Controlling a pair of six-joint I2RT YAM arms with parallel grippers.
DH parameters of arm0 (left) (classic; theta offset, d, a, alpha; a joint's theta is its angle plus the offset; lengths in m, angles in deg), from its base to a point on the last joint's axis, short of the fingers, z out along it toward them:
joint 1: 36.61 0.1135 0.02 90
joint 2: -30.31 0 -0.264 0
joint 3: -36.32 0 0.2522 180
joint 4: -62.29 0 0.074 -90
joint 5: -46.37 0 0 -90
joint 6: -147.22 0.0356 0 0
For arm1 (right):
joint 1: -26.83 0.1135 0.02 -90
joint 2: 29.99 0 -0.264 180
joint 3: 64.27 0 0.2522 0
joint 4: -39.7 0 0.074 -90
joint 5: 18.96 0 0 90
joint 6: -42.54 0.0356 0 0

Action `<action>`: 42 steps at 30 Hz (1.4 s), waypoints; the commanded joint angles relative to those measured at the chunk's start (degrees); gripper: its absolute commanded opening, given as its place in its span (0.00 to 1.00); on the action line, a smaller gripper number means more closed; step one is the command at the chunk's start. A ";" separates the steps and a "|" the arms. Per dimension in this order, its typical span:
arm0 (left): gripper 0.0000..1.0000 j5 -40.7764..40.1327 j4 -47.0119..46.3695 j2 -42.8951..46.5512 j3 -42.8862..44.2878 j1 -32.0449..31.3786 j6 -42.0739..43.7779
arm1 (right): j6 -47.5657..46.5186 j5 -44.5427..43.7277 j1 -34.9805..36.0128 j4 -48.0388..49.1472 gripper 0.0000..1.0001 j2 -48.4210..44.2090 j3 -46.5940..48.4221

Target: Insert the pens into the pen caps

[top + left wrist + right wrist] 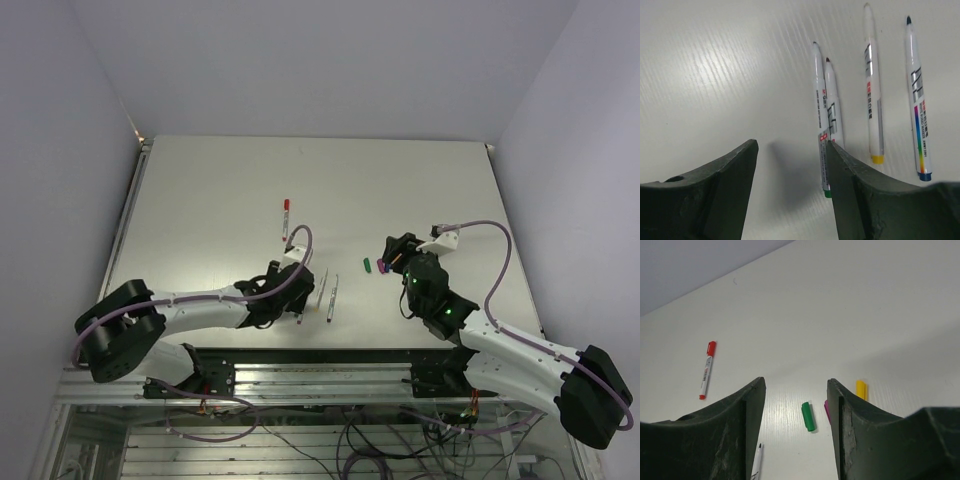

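Note:
Four uncapped pens lie side by side on the table: a green-ended pen (818, 115), a red-tipped pen (833, 107), a yellow-ended pen (872, 85) and a blue-ended pen (916, 100). My left gripper (792, 150) is open and empty just left of them, its right finger over the green-ended pen's end; it also shows in the top view (290, 285). A fifth pen (285, 215) wears a red cap, and shows in the right wrist view (706, 369). My right gripper (796, 385) is open and empty above a green cap (808, 416). A magenta cap (826, 410) is half hidden by its right finger. A yellow cap (860, 389) lies beyond. A blue cap shows in the top view.
The white table (220, 190) has walls on its left, back and right. The two arms sit near the table's front edge, with the caps (367, 265) between them. A pen tip (758, 460) pokes in beside my right gripper's left finger.

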 commanded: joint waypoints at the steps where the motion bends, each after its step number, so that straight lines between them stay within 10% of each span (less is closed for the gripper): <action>1: 0.67 -2.83 -1.93 -2.67 1.01 -2.04 -0.52 | 0.97 -1.17 -0.19 -0.58 0.52 -0.70 -0.78; 18: 0.56 -3.55 -1.45 -9.07 4.90 -2.69 -0.04 | 0.85 -1.29 -0.19 -3.16 0.52 0.72 1.87; 31: 0.29 2.84 9.95 -12.76 7.60 -2.69 -4.81 | 6.49 2.21 -0.17 -14.46 0.51 3.08 7.81; 34: 0.07 3.81 11.65 -11.79 6.79 -2.69 -5.97 | 7.49 1.77 -0.22 -16.57 0.51 2.89 8.31; 42: 0.07 0.78 13.46 -10.26 8.30 -1.27 -4.22 | 8.00 0.19 -0.15 -19.83 0.47 6.09 9.47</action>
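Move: The green-ended pen lies about 2 cm to the left hand's right, roughly level fore and aft and some 3 cm below. The dark-red-tipped pen lies right beside it, about 3 cm to the hand's right and barely ahead. The yellow-ended pen is about 6 cm right and 2 cm ahead; the blue-ended pen is about 9 cm right and 1 cm ahead. From the right hand, the green-ended pen is roughly 21 cm left, 9 cm back and 15 cm down. Down about 2 cm first, then rightward some 2 cm at that low height, the left hand brings its open fingers around the green-ended pen and closes on its barrel near the middle. As they pinch, it eases slightly back and left, fingertips tipping a little further down. The right hand sinks nearly 2 cm, its open fingers tipping down about 10 degrees. ##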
